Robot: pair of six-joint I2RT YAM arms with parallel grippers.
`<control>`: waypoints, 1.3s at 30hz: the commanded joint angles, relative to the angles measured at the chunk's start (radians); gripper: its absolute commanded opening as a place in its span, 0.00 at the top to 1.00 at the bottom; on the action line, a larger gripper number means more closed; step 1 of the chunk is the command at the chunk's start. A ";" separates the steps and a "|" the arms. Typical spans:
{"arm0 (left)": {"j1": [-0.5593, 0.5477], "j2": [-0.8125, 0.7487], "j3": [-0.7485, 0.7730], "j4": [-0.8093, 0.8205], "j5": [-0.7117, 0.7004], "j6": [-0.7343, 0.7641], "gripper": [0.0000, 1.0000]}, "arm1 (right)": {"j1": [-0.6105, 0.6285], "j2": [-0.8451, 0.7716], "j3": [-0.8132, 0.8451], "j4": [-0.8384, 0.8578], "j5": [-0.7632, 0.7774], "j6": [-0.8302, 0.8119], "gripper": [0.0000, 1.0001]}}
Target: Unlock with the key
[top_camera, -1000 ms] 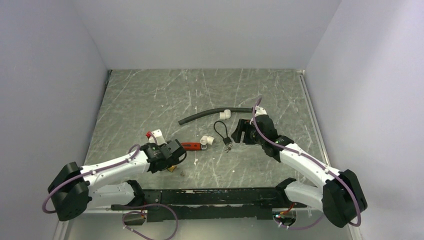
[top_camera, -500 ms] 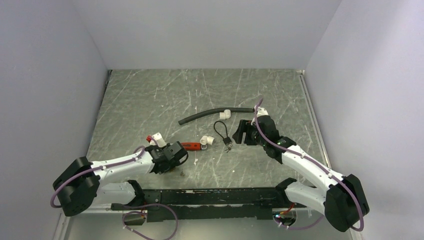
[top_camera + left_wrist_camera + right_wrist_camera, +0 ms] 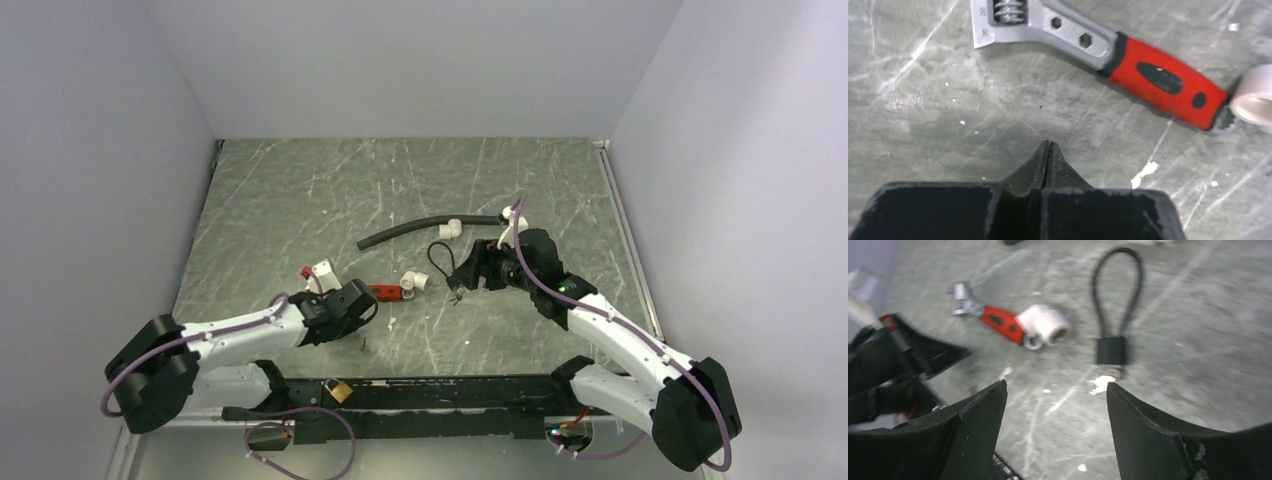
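The key (image 3: 365, 345), a tiny grey metal piece, lies on the table just in front of my left gripper (image 3: 358, 318). It does not show in the left wrist view. There the left gripper (image 3: 1048, 145) is shut with nothing between its fingers, above bare table near the red-handled wrench (image 3: 1148, 75). The brass padlock (image 3: 340, 390) rests on the black rail at the near edge. My right gripper (image 3: 465, 272) stands open just right of a black cable lock (image 3: 1111, 350), which lies beyond the right gripper (image 3: 1055, 385) in the right wrist view.
A black hose (image 3: 425, 225) lies across the middle with a white pipe fitting (image 3: 450, 228) beside it. Another white fitting (image 3: 415, 280) sits at the end of the wrench (image 3: 385, 292). A small red and white part (image 3: 318, 270) is mounted on the left arm.
My left gripper has shut on nothing. The brass padlock, which lay at its fingertips, now sits on the near black rail. The right gripper has moved left toward the cable lock.
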 commanded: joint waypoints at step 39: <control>0.213 -0.710 0.586 -0.809 -0.476 0.269 0.07 | 0.903 0.941 0.777 -0.119 0.217 -0.224 0.25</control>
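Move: The padlock lies across the table's near edge, about 19 cm back and 26 cm left of the open right hand and some 11 cm below it. A small metal piece is about 8 cm farther out than the padlock and 5 cm to its right; the wrench's middle is roughly 2 cm ahead and 22 cm left of the right hand, the black cable lock about 4 cm ahead and 4 cm left of it. From the shut left hand, low over the table, the padlock is about 12 cm back, 4 cm left. The left hand clears the way, rising some 24 cm and swinging about 17 cm left while its empty fingers open from shut to wide and tip upward. The right hand rises briefly by 4 cm, then sweeps about 27 cm left and 17 cm back towards the padlock, sinking to finish low over it, its wrist turning counter-clockwise roughly 50 degrees and its fingers staying open without closing on anything. ##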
